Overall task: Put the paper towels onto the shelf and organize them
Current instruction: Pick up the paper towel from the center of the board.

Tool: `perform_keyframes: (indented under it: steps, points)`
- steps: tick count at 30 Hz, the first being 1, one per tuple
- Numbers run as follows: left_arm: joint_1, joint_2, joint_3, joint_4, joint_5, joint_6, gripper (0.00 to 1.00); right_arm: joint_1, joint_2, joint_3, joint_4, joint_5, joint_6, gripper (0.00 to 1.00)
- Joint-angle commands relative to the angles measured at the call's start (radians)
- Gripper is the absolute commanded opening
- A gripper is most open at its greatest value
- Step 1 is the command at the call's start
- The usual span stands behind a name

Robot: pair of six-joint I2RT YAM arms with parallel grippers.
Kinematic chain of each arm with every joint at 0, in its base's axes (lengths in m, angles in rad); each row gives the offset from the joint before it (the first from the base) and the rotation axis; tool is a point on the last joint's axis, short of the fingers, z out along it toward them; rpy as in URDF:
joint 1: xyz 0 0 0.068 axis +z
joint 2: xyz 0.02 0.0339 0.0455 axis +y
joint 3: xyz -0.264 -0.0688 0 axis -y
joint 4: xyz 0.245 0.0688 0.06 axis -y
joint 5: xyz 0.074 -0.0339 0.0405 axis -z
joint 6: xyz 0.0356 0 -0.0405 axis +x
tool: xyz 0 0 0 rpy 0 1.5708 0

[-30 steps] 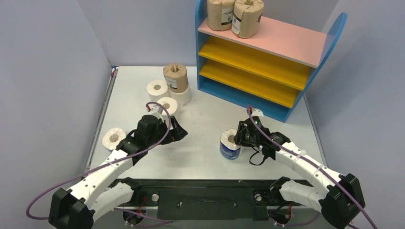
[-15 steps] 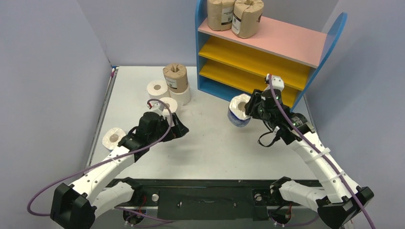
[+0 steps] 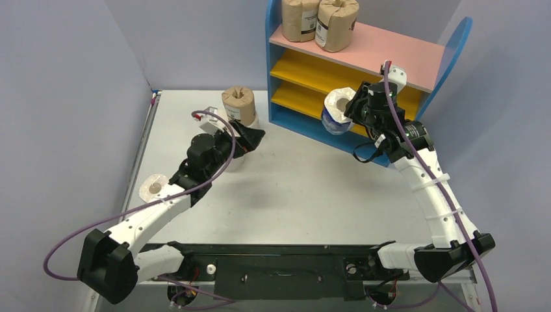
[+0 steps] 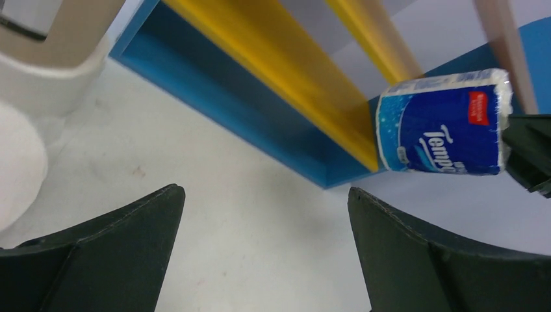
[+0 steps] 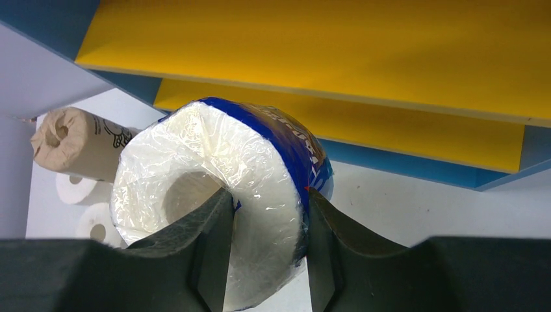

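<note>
My right gripper [image 3: 354, 110] is shut on a blue-and-white Tempo paper towel roll [image 3: 336, 110]. It holds the roll in the air just in front of the shelf's [image 3: 396, 55] two yellow boards. In the right wrist view one finger sits inside the roll's [image 5: 260, 156] core and the other presses its outer wrap, the gripper [image 5: 266, 214] pinching the wall. Two brown-wrapped rolls [image 3: 300, 18] [image 3: 336, 23] stand on the pink top board. My left gripper [image 3: 253, 138] is open and holds nothing, over the table near a brown roll [image 3: 238, 104]. In its view the gripper [image 4: 263, 195] faces the shelf's blue base [image 4: 214, 104].
A wrapped roll [image 3: 154, 187] like the Tempo one stands near the table's left edge. White rolls [image 5: 75, 188] [image 5: 97, 227] sit by the brown one [image 5: 78, 146], partly hidden by my left arm from above. Grey walls close in on the left, the back and the right.
My right arm has lifted the Tempo roll off the table and carried it up and back to the shelf front. My left arm has reached farther back and right, still open.
</note>
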Motion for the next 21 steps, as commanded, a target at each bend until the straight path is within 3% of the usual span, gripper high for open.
perform_keyframes:
  steps: [1,5,10,21]
  points:
    - [-0.004,0.090,0.023,0.392,-0.016,0.033,0.96,-0.012,0.032,0.099,0.091,0.030,0.052,0.27]
    - [-0.004,0.213,0.147,0.471,0.135,0.196,0.96,-0.025,0.076,0.109,0.136,0.031,0.099,0.27]
    - [-0.008,0.351,0.263,0.585,0.264,0.283,0.96,-0.032,0.092,0.113,0.170,0.036,0.131,0.26]
    - [-0.038,0.533,0.377,0.775,0.281,0.446,0.96,-0.050,0.131,0.171,0.176,0.045,0.145,0.26]
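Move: The left hand is empty and wide open. The blue Tempo roll it heads for is about 24 cm to its right, 4 ahead and 4 above; the brown roll on the stack is some 13 ahead, 6 left, 11 lower. The right hand already pinches the Tempo roll, whose middle is 4 cm left and 5 below; the pink top board's middle is roughly 15 ahead, 2 right and 4 higher, its nearer brown roll 18 ahead, 4 left, 10 higher. The left hand, fingers staying wide open, swings right, up and forward, about 15 cm in all, towards the held Tempo roll, tipping its fingers up some 35 degrees and turning them slightly clockwise. Meanwhile the right hand keeps its pinch on the roll's wall and eases about 4.5 cm forward and then a little up towards the shelf, with a slight roll that lifts its left side. ##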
